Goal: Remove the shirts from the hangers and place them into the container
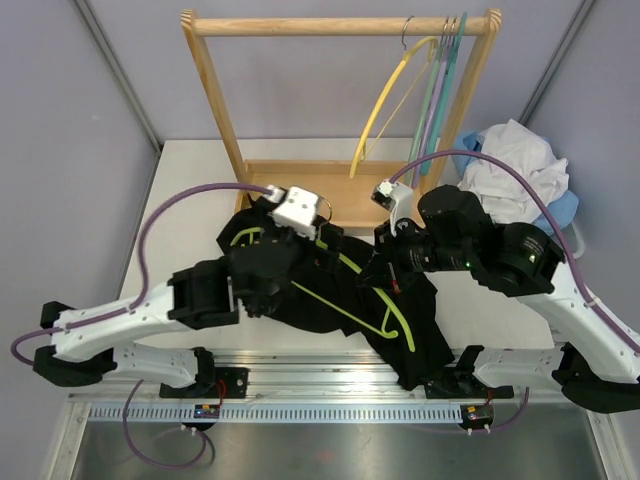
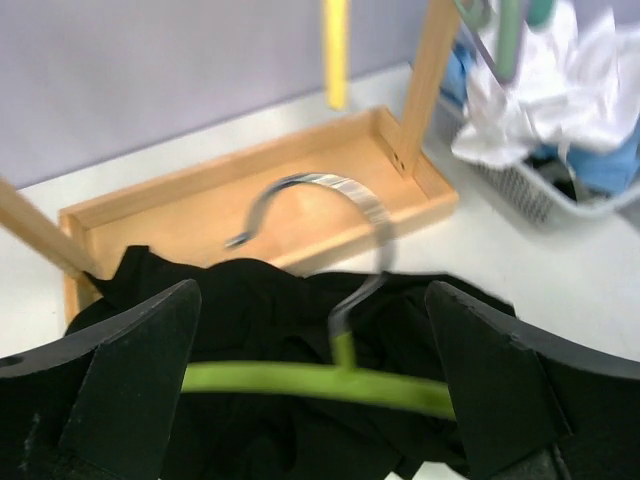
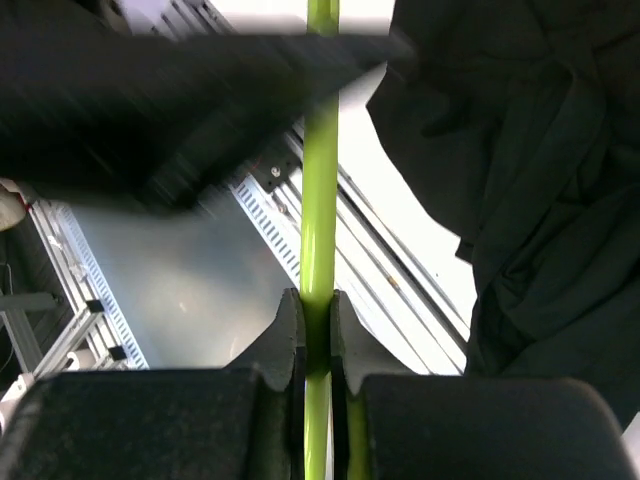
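Note:
A black shirt (image 1: 330,300) lies crumpled on the table in front of the rack, with a lime green hanger (image 1: 398,318) held in the air above it. My right gripper (image 3: 318,300) is shut on the hanger's green bar (image 3: 320,180), close to the table's near edge. My left gripper (image 2: 311,300) stands open over the shirt (image 2: 270,300), its fingers on either side of the hanger's bar (image 2: 300,382) without touching it. The metal hook (image 2: 320,190) points toward the rack. The container (image 2: 535,195) at the far right holds a white shirt (image 1: 515,165).
The wooden rack (image 1: 340,25) stands at the back, its base tray (image 2: 250,195) just beyond the black shirt. Yellow (image 1: 385,110) and several other bare hangers (image 1: 440,90) hang at its right end. A light blue garment (image 1: 565,210) lies in the container.

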Controlling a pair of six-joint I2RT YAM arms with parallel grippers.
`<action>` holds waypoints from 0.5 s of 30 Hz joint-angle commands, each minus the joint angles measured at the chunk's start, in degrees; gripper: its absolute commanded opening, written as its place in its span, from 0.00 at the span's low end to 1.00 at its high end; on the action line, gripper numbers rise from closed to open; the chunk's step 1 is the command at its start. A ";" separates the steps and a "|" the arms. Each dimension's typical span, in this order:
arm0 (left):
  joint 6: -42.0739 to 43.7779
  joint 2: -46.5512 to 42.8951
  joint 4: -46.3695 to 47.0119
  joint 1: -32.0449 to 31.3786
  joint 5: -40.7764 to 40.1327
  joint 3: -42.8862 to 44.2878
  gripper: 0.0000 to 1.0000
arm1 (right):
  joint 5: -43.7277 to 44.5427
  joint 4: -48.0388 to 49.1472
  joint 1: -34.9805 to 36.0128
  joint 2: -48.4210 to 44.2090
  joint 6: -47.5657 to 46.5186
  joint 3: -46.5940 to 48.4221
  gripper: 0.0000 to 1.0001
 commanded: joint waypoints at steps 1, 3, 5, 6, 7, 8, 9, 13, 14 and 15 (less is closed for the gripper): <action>-1.29 -8.79 6.14 -3.04 -12.62 -1.90 0.99 | 4.24 2.30 0.64 -0.48 -1.78 6.35 0.00; -1.20 -13.79 7.54 -4.89 -14.83 -4.00 0.99 | 8.79 2.21 0.81 0.49 -2.05 8.73 0.00; -1.99 -17.05 7.72 -7.27 -17.03 -5.15 0.99 | 14.06 2.47 0.72 2.15 -2.14 10.14 0.00; -3.13 -19.59 7.46 -8.41 -17.39 -6.29 0.99 | 15.49 2.82 0.72 3.03 -2.05 11.46 0.00; -4.01 -20.83 6.85 -8.77 -17.91 -6.73 0.99 | 17.15 3.17 0.72 3.82 -1.53 12.08 0.00; -5.15 -21.71 6.15 -8.94 -18.09 -7.17 0.99 | 18.21 3.96 0.72 5.48 -1.44 12.78 0.00; -6.46 -22.94 5.10 -9.12 -18.10 -8.05 0.99 | 20.92 4.32 0.81 6.46 -1.35 14.27 0.00; -11.04 -22.60 -0.61 -9.39 -18.36 -8.23 0.99 | 27.61 4.67 0.72 11.90 -1.26 20.07 0.00; -12.26 -22.25 -3.32 -9.47 -18.27 -7.97 0.99 | 30.15 4.50 0.81 14.18 -1.52 21.47 0.00; -14.37 -22.07 -4.31 -9.65 -18.27 -7.97 0.99 | 31.14 4.32 0.81 15.24 -1.78 24.36 0.00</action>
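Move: The right hand, already shut on the arm of the bare green hanger, faces the rack's rail, whose free stretch is roughly 38 cm ahead, 7 cm to its left and 15 cm higher. The yellow hanger dangles some 32 cm ahead and 2 cm to its right, the black shirt lies about 8 cm ahead, 5 cm left and 30 cm below. From the left hand, already open beside the green hanger's neck, that stretch is some 30 cm ahead, 4 cm right and 12 cm up. The right hand keeps its pinch on the green hanger and carries it up off the shirt area, then mainly forward towards the rack, about 9 cm forward and 5 cm up in all, turning some 20 degrees clockwise and tipping as it goes. Meanwhile the left hand, fingers staying wide open, backs away from the hanger's neck, about 12 cm left with a rise and a slight pull back, rolling some 25 degrees so its left side drops, and comes to a stop there. ##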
